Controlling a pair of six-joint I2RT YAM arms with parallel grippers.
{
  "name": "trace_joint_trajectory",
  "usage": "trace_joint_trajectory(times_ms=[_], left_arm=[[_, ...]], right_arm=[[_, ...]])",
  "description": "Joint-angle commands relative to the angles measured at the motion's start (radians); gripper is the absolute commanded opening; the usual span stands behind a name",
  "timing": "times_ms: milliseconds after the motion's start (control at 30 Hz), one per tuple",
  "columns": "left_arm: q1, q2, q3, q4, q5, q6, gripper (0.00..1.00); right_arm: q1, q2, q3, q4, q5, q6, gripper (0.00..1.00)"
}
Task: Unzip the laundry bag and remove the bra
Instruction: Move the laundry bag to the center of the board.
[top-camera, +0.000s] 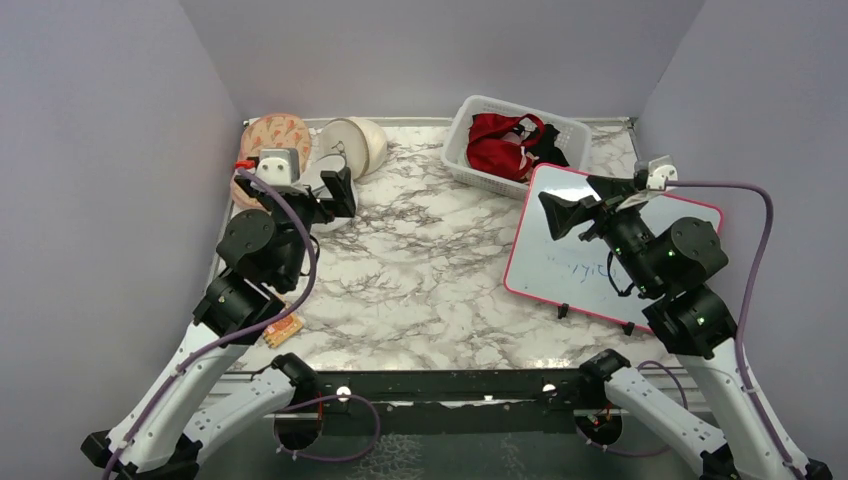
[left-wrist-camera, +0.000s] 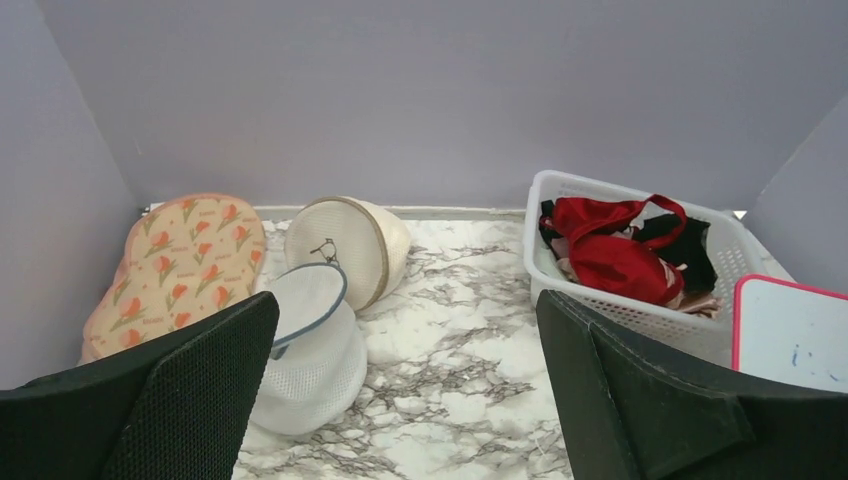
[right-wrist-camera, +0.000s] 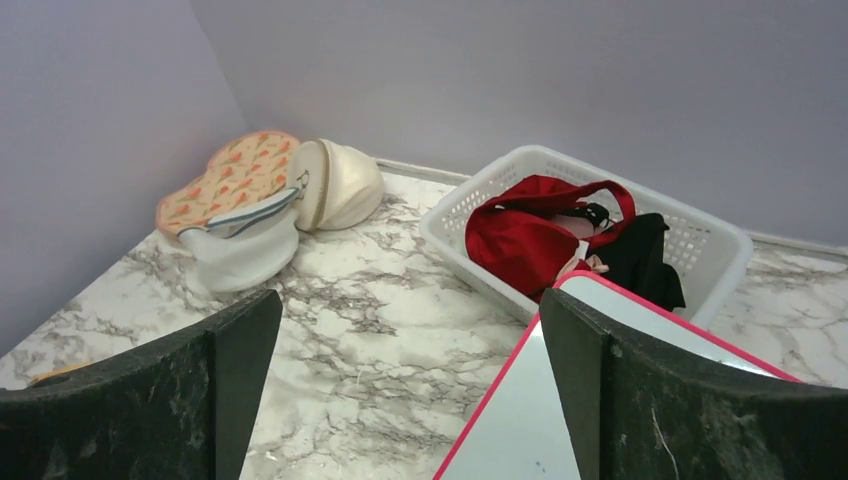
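Note:
The cream laundry bag stands on its edge at the back left, its flat face with the small dark drawing turned left. It looks zipped shut. It also shows in the left wrist view and the right wrist view. The bra is hidden; no white bra shows in any view. My left gripper is open and empty, hovering in front of the bag, over the white-and-grey pouch. My right gripper is open and empty above the whiteboard, far from the bag.
An oval orange-patterned pouch leans in the back left corner. A white basket at the back holds a red garment and dark clothes. A small orange object lies near the front left edge. Grey walls enclose three sides.

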Motion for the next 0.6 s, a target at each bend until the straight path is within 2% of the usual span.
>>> trace_joint_trajectory(times_ms=[0, 233, 567], left_arm=[[0.055, 0.047, -0.012, 0.056, 0.047, -0.029, 0.99], [0.163, 0.194, 0.013, 0.086, 0.144, -0.067, 0.99], [0.280, 0.575, 0.151, 0.030, 0.346, -0.162, 0.99]], right_arm=[[0.011, 0.034, -0.002, 0.021, 0.030, 0.026, 1.00], [0.028, 0.130, 0.017, -0.004, 0.074, 0.071, 1.00], [0.051, 0.287, 0.023, -0.073, 0.135, 0.171, 1.00]])
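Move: The white laundry bag with the blue rim sits about 18 cm ahead of my left hand, 6 cm to its left and some 18 cm below. The cream bag is roughly 12 cm beyond it and 3 cm farther right; the tulip-print bag is 10 cm beyond it and 13 cm to its left. From my right hand the blue-rimmed bag is about 20 cm ahead and 38 cm left; the white basket is 31 cm straight ahead, the board's middle 9 cm ahead and 16 cm right. I swoop my left hand forward and down, gathering speed, about 12 cm out and 10 cm lower, towards the blue-rimmed bag, drifting slightly right and tipping its fingers down nearly 20 degrees. My right hand sinks too, less far, while reaching forward and left over the board's left edge, its fingers dipping. Both grippers stay wide open and hold nothing. ##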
